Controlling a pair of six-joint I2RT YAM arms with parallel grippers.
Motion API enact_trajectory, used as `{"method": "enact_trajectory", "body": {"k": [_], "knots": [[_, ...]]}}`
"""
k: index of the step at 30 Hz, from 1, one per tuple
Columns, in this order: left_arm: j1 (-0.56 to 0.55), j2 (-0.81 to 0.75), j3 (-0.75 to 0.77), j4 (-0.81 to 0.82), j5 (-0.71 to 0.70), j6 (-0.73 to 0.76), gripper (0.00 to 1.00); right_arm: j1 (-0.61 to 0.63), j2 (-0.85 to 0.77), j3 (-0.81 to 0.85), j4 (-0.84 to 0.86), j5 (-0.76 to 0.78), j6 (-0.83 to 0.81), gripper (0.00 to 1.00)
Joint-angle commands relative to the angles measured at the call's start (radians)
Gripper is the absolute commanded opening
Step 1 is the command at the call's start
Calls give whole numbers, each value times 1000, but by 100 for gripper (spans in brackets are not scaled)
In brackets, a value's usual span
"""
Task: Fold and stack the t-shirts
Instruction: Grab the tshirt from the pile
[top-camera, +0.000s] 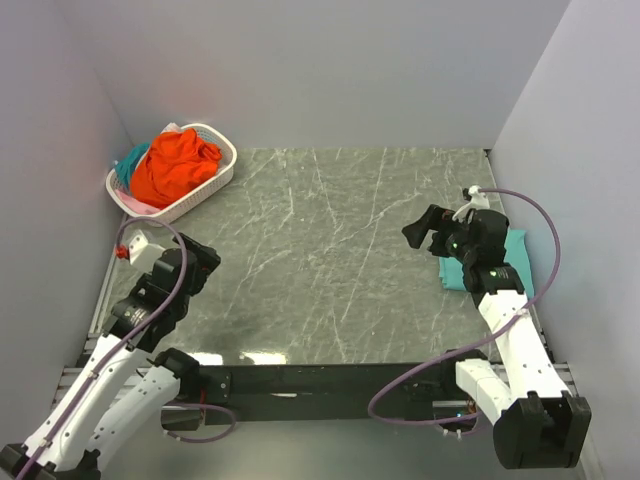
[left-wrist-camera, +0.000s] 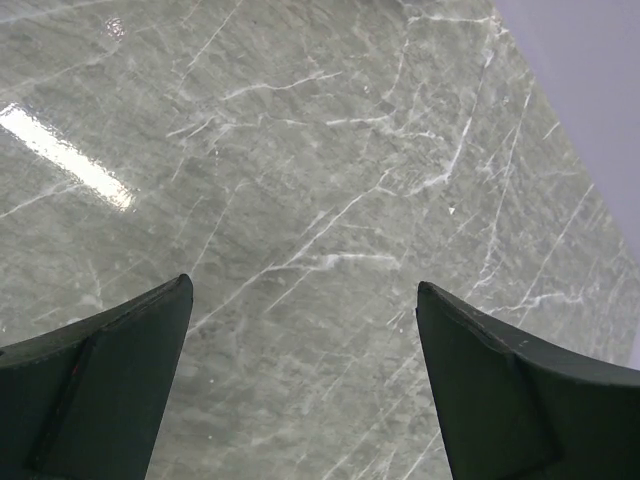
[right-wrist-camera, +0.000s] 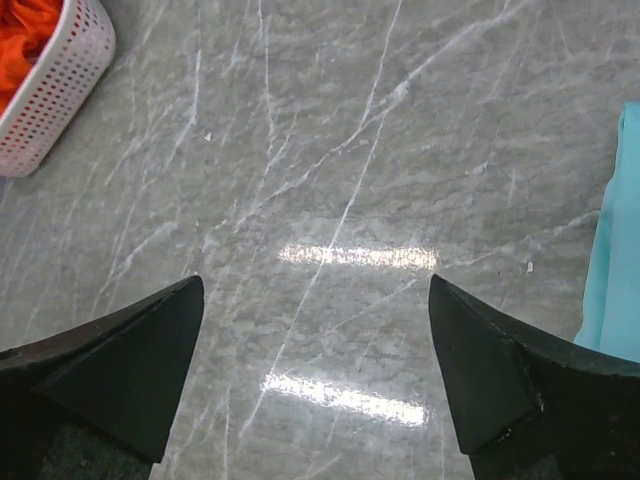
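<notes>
A crumpled bright orange t-shirt (top-camera: 176, 165) fills a white perforated basket (top-camera: 222, 176) at the back left, with teal cloth (top-camera: 130, 160) and a bit of pink cloth (top-camera: 135, 203) poking out beside it. A folded light teal t-shirt (top-camera: 517, 252) lies flat at the right edge, partly under my right arm; its edge (right-wrist-camera: 612, 270) shows in the right wrist view. My right gripper (top-camera: 420, 230) hovers open just left of that shirt, holding nothing. My left gripper (top-camera: 205, 262) is open over bare marble at the near left, empty in its wrist view (left-wrist-camera: 303, 290).
The grey marble table (top-camera: 330, 240) is boxed in by pale walls at the back and both sides. The basket's corner (right-wrist-camera: 60, 85) shows at the top left of the right wrist view. A black rail runs along the near edge between the arm bases.
</notes>
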Motion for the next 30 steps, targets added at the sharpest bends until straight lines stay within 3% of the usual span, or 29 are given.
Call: {"method": "enact_trajectory", "body": {"k": [1,9,12,16,18,24,30], "knots": [[4,27,30,28,-6,30,99,0,-46,15,57,27,23,100],[31,231,148,155,-153,102,99,0,-30,142,44,-62,104,100],[77,335,213,242,-135,201,99,0,-19,166,43,-81,118,100],[247,480,286,393,0,308,99,0,-28,158,40,-39,121,100],[330,580,345,421,177,349,99,-2,-39,147,56,-29,146,100],[581,896,532,525,403,406,99,-55,-59,77,201,-168,264,100],[662,1194,791,407,428,437,100,-71,-59,25,290,-249,312,100]]}}
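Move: The orange t-shirt, heaped in the white basket, lies about 31 cm ahead of the left hand, 15 cm to its left and 12 cm below. Beside it in the basket, a teal cloth sits some 13 cm farther left, level with it, and a pink cloth 11 cm farther left and 9 cm nearer. From the right hand the orange t-shirt is roughly 24 cm ahead, 78 cm left and 12 cm lower. Open left hand sweeps some 30 cm forward and left towards the orange t-shirt; right rises about 8 cm. ##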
